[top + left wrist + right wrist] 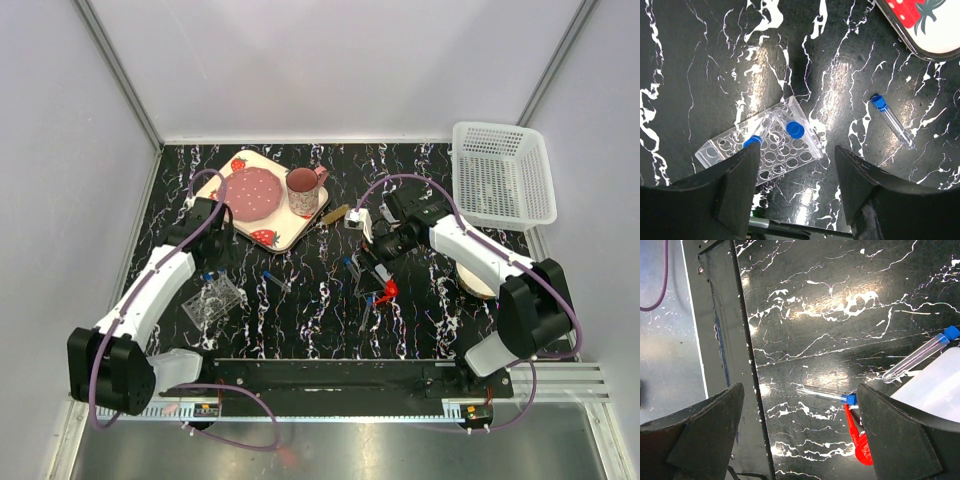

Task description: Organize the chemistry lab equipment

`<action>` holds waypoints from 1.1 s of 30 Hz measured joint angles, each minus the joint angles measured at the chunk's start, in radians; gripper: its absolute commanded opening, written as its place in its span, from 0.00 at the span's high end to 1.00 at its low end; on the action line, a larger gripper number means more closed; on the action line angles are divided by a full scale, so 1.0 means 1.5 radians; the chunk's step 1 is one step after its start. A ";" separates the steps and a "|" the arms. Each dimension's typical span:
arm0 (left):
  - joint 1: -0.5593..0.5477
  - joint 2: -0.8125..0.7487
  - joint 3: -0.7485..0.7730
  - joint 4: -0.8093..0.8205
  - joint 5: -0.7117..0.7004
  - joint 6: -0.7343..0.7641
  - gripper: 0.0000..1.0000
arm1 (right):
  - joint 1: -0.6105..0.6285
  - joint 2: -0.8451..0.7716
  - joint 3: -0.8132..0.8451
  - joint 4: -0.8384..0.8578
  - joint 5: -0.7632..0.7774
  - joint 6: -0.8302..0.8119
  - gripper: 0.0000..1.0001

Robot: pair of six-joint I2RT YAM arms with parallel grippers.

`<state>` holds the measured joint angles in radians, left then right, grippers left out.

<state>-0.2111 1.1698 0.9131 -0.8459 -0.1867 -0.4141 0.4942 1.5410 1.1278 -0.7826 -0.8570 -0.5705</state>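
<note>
A clear plastic tube rack (771,155) lies on the black marbled table with two blue-capped tubes (794,129) in it, one of them leaning. My left gripper (796,156) hangs open just above the rack's near edge and holds nothing. A loose blue-capped tube (892,121) lies to the right of the rack. My right gripper (800,392) is open over another tube (826,394) that lies flat. Beside this tube are the squeeze bottle (932,390) with its red cap (860,440) and one more tube (920,355). From above, the rack (213,298) sits below the left gripper (213,262).
The strawberry-print tray (283,235) with a pink plate and a mug (303,190) stands at the back left. A wooden-handled tool (335,214) lies beside the tray. A white mesh basket (503,172) sits at the back right. A cream bowl (478,287) lies under the right arm.
</note>
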 measured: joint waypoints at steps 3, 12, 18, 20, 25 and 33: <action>-0.015 0.026 0.024 -0.009 -0.016 0.014 0.42 | 0.000 0.001 0.000 0.000 0.001 0.000 0.00; -0.022 0.089 0.035 -0.020 -0.048 0.033 0.52 | 0.000 0.006 0.000 0.000 0.000 0.000 0.01; -0.022 0.091 0.035 -0.025 -0.059 0.037 0.55 | 0.000 0.006 0.000 0.000 0.001 0.000 0.00; -0.022 0.091 0.035 -0.026 -0.064 0.037 0.57 | 0.000 0.006 0.000 0.000 0.000 0.000 0.00; -0.022 0.091 0.035 -0.031 -0.076 0.037 0.60 | 0.000 0.006 0.000 0.000 0.000 -0.001 0.00; -0.022 0.091 0.035 -0.032 -0.092 0.037 0.63 | 0.000 0.006 0.000 0.000 0.000 0.000 0.00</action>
<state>-0.2443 1.3056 0.9661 -0.8940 -0.3241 -0.3592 0.4938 1.5497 1.1278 -0.7826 -0.8566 -0.5709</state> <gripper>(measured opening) 0.374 0.993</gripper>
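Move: The blue-capped test tube at the right of the two standing in the clear rack has its cap about 3 cm below the left hand and 1 cm back, neither left nor right. The left tube's cap is some 4 cm to the hand's left and 2 cm back. The rack's middle lies about 6 cm back and 1 cm left; a loose test tube lies 12 cm to the right, 3 cm back. From the right hand the aimed-at cap is roughly 32 cm left, 1 cm farther out. The right-hand tube in the rack is what the left gripper closes in on: the hand sinks about 1.5 cm towards its cap, then eases nearly 2 cm left at that height. Its left side rises about 10 degrees and the fingers tip slightly back towards the base. The gap narrows from two-thirds to a little over a third open, bringing the right finger against the cap. ##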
